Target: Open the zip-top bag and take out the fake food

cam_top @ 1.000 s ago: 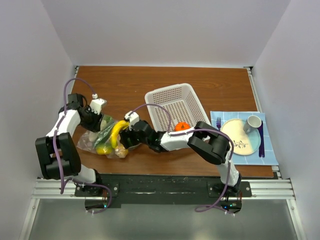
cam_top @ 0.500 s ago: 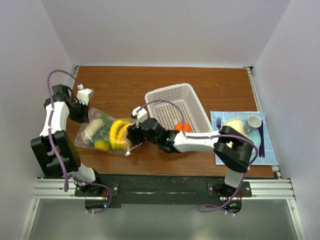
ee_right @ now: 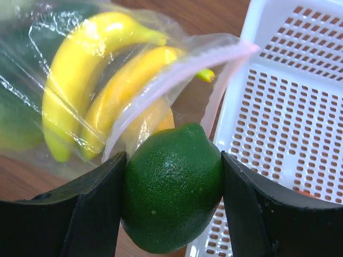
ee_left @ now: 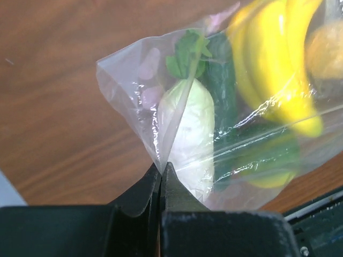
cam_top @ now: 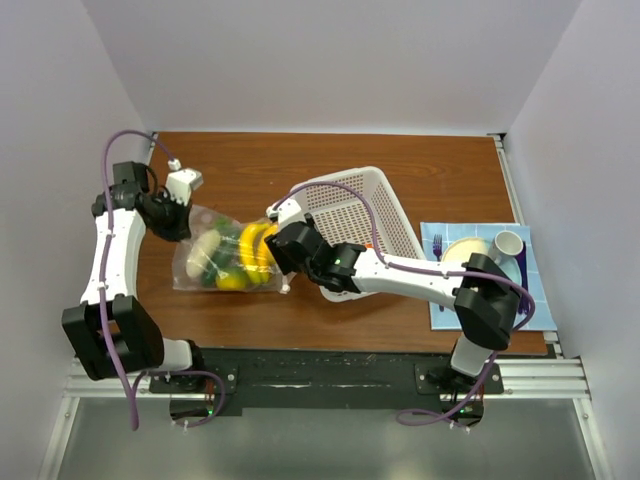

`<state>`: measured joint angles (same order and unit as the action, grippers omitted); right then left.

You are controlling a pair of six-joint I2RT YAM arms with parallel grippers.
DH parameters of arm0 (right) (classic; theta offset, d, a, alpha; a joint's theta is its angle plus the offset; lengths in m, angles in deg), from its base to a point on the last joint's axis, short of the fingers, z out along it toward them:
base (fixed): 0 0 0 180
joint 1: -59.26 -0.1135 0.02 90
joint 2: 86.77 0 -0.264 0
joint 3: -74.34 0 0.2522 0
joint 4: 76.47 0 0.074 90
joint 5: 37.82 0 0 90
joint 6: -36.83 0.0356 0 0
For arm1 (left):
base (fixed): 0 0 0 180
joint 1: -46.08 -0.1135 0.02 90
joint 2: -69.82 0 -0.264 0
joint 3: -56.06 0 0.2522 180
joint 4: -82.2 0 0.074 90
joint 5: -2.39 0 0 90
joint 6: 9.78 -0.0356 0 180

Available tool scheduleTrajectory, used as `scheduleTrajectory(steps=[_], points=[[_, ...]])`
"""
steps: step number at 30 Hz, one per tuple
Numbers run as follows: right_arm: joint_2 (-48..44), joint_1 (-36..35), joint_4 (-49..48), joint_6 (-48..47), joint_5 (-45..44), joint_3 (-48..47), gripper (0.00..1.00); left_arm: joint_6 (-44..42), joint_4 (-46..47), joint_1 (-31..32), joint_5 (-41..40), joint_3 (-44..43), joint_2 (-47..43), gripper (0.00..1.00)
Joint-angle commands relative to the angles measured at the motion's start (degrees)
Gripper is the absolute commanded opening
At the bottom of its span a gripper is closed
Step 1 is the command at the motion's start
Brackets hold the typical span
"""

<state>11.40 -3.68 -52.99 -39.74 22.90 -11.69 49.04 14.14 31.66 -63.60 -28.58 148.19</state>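
Observation:
The zip-top bag (cam_top: pixel 225 262) lies left of centre on the table, clear and crinkled. My left gripper (ee_left: pixel 161 167) is shut on one of its corners, at the bag's far left end (cam_top: pixel 185 215). Through the plastic I see a white radish (ee_left: pixel 187 128), a dark green piece (ee_left: pixel 222 80) and yellow bananas (ee_right: pixel 80 85). The pink zip strip (ee_right: pixel 177 75) gapes open toward my right gripper (ee_right: pixel 172 160). That gripper is shut on a green lime (ee_right: pixel 171 198), held just outside the bag's mouth beside the basket; in the top view it sits at the bag's right end (cam_top: pixel 278 248).
A white perforated basket (cam_top: pixel 370 205) stands right of the bag, its wall close to the lime (ee_right: pixel 289 96). A beige plate (cam_top: pixel 470 262) with a cup (cam_top: pixel 507 244) and purple fork rests on a blue mat at the far right. Bare brown table (cam_top: pixel 300 160) lies behind.
My left gripper has closed on the bag's corner and lifted it. The bag has stretched out, and my right gripper has closed on the lime and moved toward the basket.

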Motion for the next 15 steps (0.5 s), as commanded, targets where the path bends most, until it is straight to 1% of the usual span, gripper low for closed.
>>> scheduleTrajectory(steps=[1,3,6,9,10,11,12,15], points=[[-4.4,0.5,7.2,-1.0,-3.6,1.1,0.17,-3.0,6.9,-0.6,-10.4,4.2,-0.9,0.0],[-5.4,0.5,7.6,-0.7,-3.9,1.9,0.17,-3.5,8.2,-1.3,-11.9,5.0,-0.3,0.0],[-6.8,0.7,8.8,-1.4,-7.1,2.1,0.16,-5.0,9.9,-2.2,-14.2,5.8,0.9,0.0],[-8.4,1.3,9.8,-2.3,-14.1,2.0,0.11,-5.6,11.8,-3.2,-15.9,7.1,2.4,0.0],[-9.0,1.5,9.5,-2.7,-16.1,2.1,0.1,-5.5,11.6,-3.6,-15.2,6.6,2.9,0.0],[-9.5,1.9,9.0,-3.0,-20.1,2.5,0.09,-5.4,10.2,-4.1,-14.2,6.1,3.0,0.0],[-9.8,2.3,8.7,-3.4,-21.2,2.7,0.09,-5.3,9.1,-4.2,-11.6,5.5,3.1,0.0],[-11.2,5.0,8.2,-2.4,-24.4,4.3,0.11,-5.0,5.8,-4.2,-7.4,3.0,2.6,0.0]])
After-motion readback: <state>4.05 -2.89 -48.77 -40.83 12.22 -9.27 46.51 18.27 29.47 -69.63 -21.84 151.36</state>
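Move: The white basket that the green food in the right hand goes to has its middle roughly 17 cm right of that hand, 6 cm ahead and 10 cm below. An orange-red food piece in it lies about 19 cm right, level ahead and 11 cm below. The bananas in the zip-top bag sit some 5 cm left of the hand, 2 cm ahead. From the left hand, pinching a bag corner, the bag's middle is about 12 cm right, 3 cm back and 10 cm below. Slowly at first, then swinging right and rising, the right hand carries the green food away from the bag's mouth towards the basket, some 6 cm right and 4 cm up, keeping its grip and turning about 10 degrees clockwise. Meanwhile the left hand, still pinching the bag's corner, sinks about 5 cm, then draws some 2 cm left at the end. ##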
